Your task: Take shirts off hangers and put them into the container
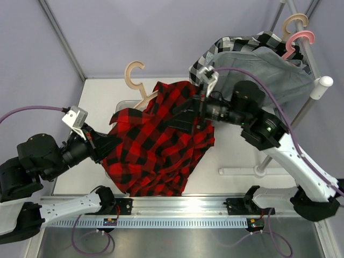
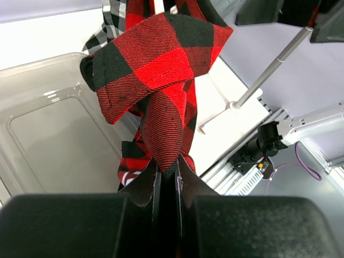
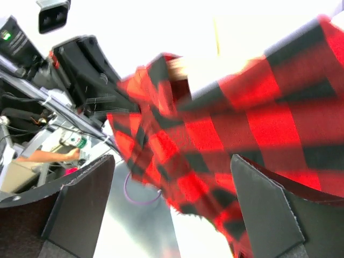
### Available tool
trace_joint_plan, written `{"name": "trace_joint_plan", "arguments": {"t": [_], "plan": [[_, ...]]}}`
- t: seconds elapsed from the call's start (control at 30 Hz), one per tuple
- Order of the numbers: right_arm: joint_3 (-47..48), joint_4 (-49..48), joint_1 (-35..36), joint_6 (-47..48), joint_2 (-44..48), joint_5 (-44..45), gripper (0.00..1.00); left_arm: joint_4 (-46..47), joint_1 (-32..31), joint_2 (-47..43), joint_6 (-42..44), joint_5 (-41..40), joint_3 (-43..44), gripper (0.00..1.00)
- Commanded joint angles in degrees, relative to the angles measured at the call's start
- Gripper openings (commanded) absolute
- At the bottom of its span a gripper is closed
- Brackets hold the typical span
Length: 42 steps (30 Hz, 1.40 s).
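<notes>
The red-and-black plaid shirt [image 1: 156, 142] is spread over the middle of the table and hides most of the container [image 1: 122, 104]. A tan hanger [image 1: 135, 78] still has one arm inside the shirt's top. My left gripper [image 1: 107, 144] is shut on a fold of the plaid cloth [image 2: 166, 123], above the translucent container [image 2: 48, 123]. My right gripper [image 1: 185, 114] is open at the shirt's upper right. In the right wrist view the plaid cloth [image 3: 226, 129] hangs between its spread fingers [image 3: 263, 207]. The grey shirt [image 1: 269, 72] and the checked shirt [image 1: 226, 45] hang on the rack.
A tan hanger [image 1: 294, 22] and a pink hanger [image 1: 299, 40] hook over the rack pole [image 1: 301, 32] at the upper right. The rack's upright [image 1: 293, 121] and foot bar [image 1: 242, 171] stand right of the shirt. A metal rail [image 1: 177, 207] runs along the near edge.
</notes>
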State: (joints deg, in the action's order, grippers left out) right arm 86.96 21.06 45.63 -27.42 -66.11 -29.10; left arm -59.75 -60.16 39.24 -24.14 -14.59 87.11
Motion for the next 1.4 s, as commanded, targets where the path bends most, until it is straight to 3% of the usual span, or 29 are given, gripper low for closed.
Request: {"name": "trace_joint_plan", "arguments": {"t": [0.0,0.13,0.23,0.53,0.93,1.23,1.37], "plan": [[10.2,6.7,5.3,8.1,-7.5,11.8,0.96,2.6,0.2,0.8,-1.4,-2.3,2.6,0.0],[18.7,10.5,8.9,12.8,-14.7,21.8,0.89,4.2,0.2,3.2,-1.3,0.4,1.6,0.0],[19.9,11.5,10.4,15.7,-15.6,28.1,0.88,5.2,0.2,5.0,-1.0,1.6,0.8,0.0],[23.3,14.0,10.4,21.4,-17.1,36.6,0.82,8.0,0.2,6.4,-1.3,6.0,-1.3,0.0],[20.0,10.9,10.4,21.3,-17.4,36.5,0.79,8.1,0.2,4.3,-1.3,7.1,-1.1,0.0],[22.8,11.2,10.4,21.6,-19.1,35.7,0.62,8.6,0.2,3.4,-1.2,8.1,-1.8,0.0],[22.9,11.5,10.5,21.9,-19.1,35.9,0.59,8.6,0.2,3.2,-1.1,8.1,-2.2,0.0]]}}
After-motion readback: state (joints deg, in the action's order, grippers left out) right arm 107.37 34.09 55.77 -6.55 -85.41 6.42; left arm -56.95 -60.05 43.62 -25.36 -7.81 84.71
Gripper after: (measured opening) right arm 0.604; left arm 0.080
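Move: The beige hanger's neck, standing out of the red shirt's collar, lies about 7 cm ahead of the open right hand, 9 cm to its left and 3 cm lower. From that hand, the shirt shoulder pinched by the left hand is some 18 cm left and 5 cm back, and the container's middle 14 cm ahead, 14 cm left and about 45 cm down. The left hand has the hanger's neck roughly 12 cm ahead, 9 cm to its right, about level. The hanger's neck is what the right hand goes for: it reaches left, then swings forward and eases partly back right, ending about 9 cm farther forward, 4 cm left and slightly lower. Its wrist turns some 30 degrees, swinging the fingertips forward and dipping them, while the fingers close partway around the neck. The left hand keeps its pinch on the shirt shoulder and carries it about 4 cm right, sinking a little. ##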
